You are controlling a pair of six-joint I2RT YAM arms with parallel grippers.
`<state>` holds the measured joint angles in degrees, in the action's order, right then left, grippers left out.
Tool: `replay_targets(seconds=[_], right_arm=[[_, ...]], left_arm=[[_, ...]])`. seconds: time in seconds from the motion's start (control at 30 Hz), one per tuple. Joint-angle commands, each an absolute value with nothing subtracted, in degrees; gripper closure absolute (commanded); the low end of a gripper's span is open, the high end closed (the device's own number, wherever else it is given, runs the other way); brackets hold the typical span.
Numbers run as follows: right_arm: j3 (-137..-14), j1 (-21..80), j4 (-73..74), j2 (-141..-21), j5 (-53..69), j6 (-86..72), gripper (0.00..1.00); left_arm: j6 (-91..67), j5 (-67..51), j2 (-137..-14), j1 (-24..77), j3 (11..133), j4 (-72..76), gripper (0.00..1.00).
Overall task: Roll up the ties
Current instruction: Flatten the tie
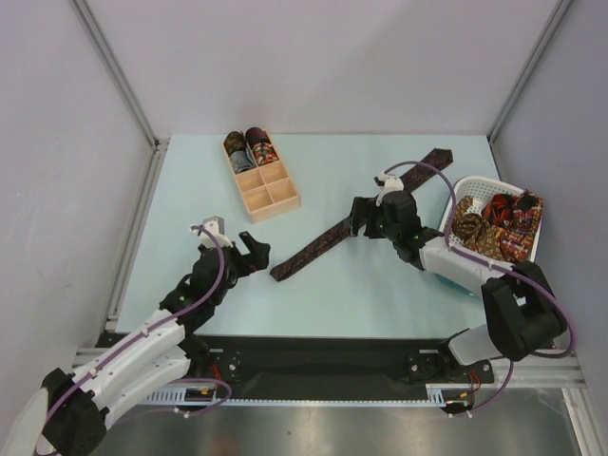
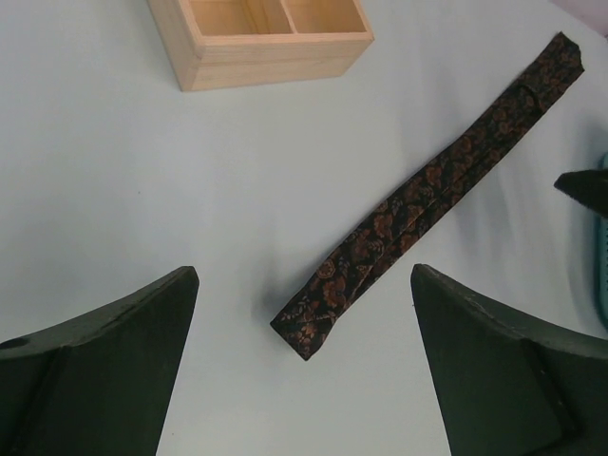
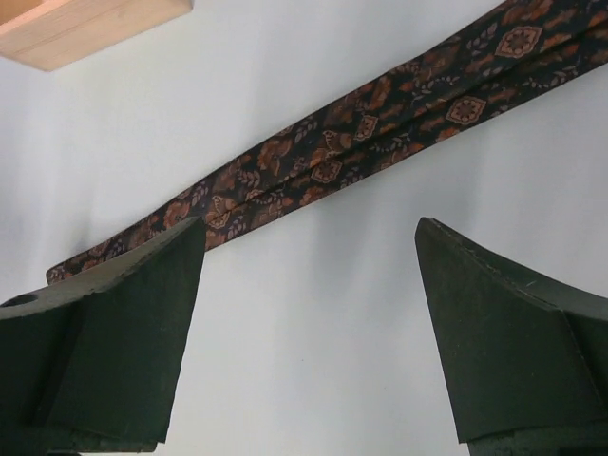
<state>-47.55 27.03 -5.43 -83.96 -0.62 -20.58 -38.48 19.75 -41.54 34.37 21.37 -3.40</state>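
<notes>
One dark maroon tie (image 1: 318,247) with an orange floral pattern lies flat and unrolled across the table, running diagonally from near left to far right. My left gripper (image 1: 253,253) stands open just short of the tie's near end (image 2: 306,332), with nothing between its fingers (image 2: 304,275). My right gripper (image 1: 354,220) is open over the tie's middle; the tie (image 3: 380,104) passes just beyond its fingertips (image 3: 309,223). Four rolled ties (image 1: 249,149) sit in the far cells of the wooden box. Several loose ties (image 1: 496,226) are heaped in the white basket.
The wooden compartment box (image 1: 275,201) stands at the back left of the tie, with its corner in the left wrist view (image 2: 266,57). The white basket (image 1: 456,245) sits at the right edge, beside the right arm. Grey walls and metal rails surround the table.
</notes>
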Motion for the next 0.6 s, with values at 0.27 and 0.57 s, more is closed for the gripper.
replay_targets(seconds=[0.27,0.57], right_arm=[[-34.7,31.2,-31.1,-80.1,-3.3,-16.7,0.00],[-39.3,35.6,-30.6,-85.6,-0.6,-14.2,0.02]], left_arm=[[-32.3,22.1,-42.8,34.7,17.5,10.2,0.00],[-32.1,25.5,-40.3,34.7,21.4,2.3,0.00]])
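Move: The tie lies stretched slantwise across the table, its near end about 19 cm to the right hand's left, 12 cm back and 6 cm below. The tie's middle is only some 4 cm ahead of that hand and 2 cm to its right, while the wooden box stands about 25 cm left and 14 cm ahead. For the left hand, the near end is roughly 6 cm to the right, 1 cm back and 7 cm below. Along the tie's near half, towards its near end, the empty right hand eases about 5 cm left and back: first back with a small rise, then mostly left while sinking some 2.5 cm. Its fingers stay wide open, tip up about 10 degrees and swing nearly as far counter-clockwise. The left hand, also open, dips about 2 cm beside the near end and comes most of the way back up. ##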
